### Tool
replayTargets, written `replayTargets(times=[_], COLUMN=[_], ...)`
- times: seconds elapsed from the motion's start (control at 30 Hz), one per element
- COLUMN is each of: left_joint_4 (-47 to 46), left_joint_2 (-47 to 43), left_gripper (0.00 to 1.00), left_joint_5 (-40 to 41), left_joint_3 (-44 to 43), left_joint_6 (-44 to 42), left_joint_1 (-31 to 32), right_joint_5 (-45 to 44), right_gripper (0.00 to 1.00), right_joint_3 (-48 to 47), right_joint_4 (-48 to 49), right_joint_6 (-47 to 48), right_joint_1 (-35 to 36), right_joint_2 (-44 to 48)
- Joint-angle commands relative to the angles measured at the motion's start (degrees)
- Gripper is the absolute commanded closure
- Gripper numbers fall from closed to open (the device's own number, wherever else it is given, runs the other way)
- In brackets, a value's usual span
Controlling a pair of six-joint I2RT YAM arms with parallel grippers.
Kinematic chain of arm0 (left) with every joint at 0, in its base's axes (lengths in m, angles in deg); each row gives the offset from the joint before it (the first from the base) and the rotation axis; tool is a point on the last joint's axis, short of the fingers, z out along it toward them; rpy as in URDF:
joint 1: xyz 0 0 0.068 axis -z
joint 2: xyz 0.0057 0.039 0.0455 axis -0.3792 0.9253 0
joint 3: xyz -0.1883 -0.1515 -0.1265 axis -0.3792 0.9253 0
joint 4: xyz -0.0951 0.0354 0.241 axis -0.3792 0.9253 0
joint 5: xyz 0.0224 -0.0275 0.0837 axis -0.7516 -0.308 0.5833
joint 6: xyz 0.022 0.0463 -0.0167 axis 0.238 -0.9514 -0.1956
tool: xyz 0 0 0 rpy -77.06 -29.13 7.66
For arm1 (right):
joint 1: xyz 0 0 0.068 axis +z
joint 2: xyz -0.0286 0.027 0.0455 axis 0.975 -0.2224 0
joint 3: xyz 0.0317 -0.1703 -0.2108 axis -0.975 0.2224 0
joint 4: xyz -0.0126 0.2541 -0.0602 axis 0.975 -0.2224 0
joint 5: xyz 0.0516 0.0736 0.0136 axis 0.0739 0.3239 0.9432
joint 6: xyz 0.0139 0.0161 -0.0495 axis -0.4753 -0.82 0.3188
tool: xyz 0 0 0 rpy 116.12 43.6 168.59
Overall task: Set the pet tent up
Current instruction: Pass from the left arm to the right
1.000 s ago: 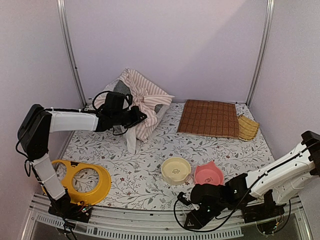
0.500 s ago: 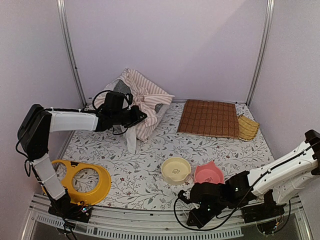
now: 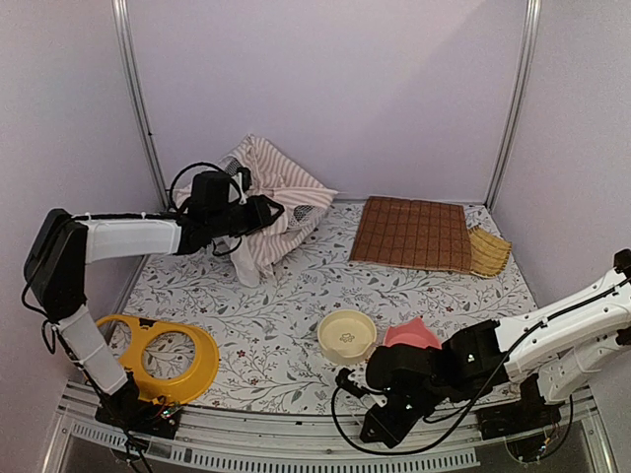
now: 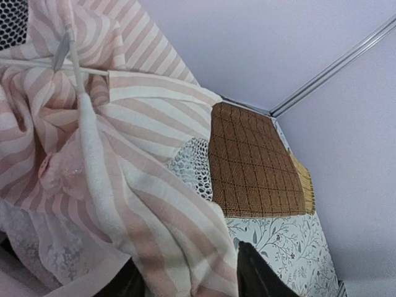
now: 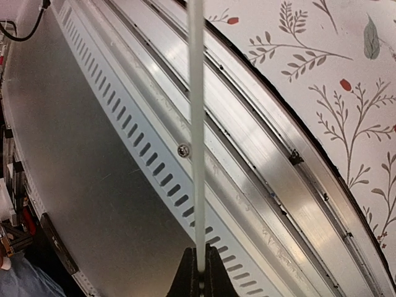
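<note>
The pet tent (image 3: 281,192) is a crumpled heap of pink-and-white striped fabric with mesh patches at the back left of the table. My left gripper (image 3: 264,213) reaches into its front side. In the left wrist view the striped tent fabric (image 4: 142,154) fills the gap between the two parted fingers of that gripper (image 4: 192,272), and a thin pole (image 4: 55,65) crosses the cloth higher up. My right gripper (image 3: 380,429) hangs above the table's front edge. In the right wrist view this gripper (image 5: 199,263) is shut on a thin white pole (image 5: 197,124) that runs straight up the frame.
A brown quilted mat (image 3: 412,233) and a yellow woven mat (image 3: 488,251) lie at the back right. A cream bowl (image 3: 347,335) and a pink bowl (image 3: 411,335) sit front centre. A yellow ring stand (image 3: 163,355) lies front left. A slotted metal rail (image 5: 260,185) edges the table.
My left gripper has moved up and left along the tent and its fingers have parted. My right arm has shifted left and now covers part of the pink bowl.
</note>
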Motion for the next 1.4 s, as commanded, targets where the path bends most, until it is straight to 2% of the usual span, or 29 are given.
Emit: replayTargets(times=[0.0,0.13,0.27,1.13,1.37], left_joint_4=[-3.1,-4.6,-5.0,-10.4,-13.1], left_joint_2=[-6.2,-11.5,-15.2,-28.5,-30.3], left_gripper=[0.50,0.44,0.43,0.32,0.26], left_joint_5=[-0.3,-0.4,0.4,3.8,-0.4], left_joint_3=[1.3,4.8,7.1,19.7,20.7], left_joint_6=[-3.8,-4.8,-5.4,-6.8,-4.1], left_joint_1=[0.1,0.2,0.1,-0.1,-2.0], right_joint_5=[-6.2,-6.6,-6.6,-6.7,-6.2], right_gripper=[1.00,1.00,1.00,1.00,1.00], right_joint_3=[-4.5,-5.0,-5.1,-2.1,-1.5], right_joint_4=[3.1,2.8,2.0,2.2,2.4], right_joint_6=[1.6,1.6,1.1,-3.5,-3.7], right_joint_1=[-2.9,-3.7,-3.9,-5.0,-5.0], right_joint_2=[2.1,3.2,3.5,4.8,4.9])
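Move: The striped pet tent stands right at the open left hand, its middle about 8 cm ahead, 4 cm to the left and some 5 cm lower. From that hand the brown mat lies about 12 cm farther out and 40 cm to the right, the yellow bowl 20 cm back and 18 cm right. From the right hand, already pinching the thin tent pole, the tent is roughly 50 cm ahead and 25 cm left; the yellow bowl is 23 cm ahead, 2 cm left. Up, back and to the left goes the left hand, rising quickly by about 8 cm at first, then mostly drawing back and left beside the striped cloth; its fingers open wider and tip up nearly 20 degrees. The right hand keeps its pinch on the tent pole, eases about 3 cm forward and up towards the tent, then nearly holds. ##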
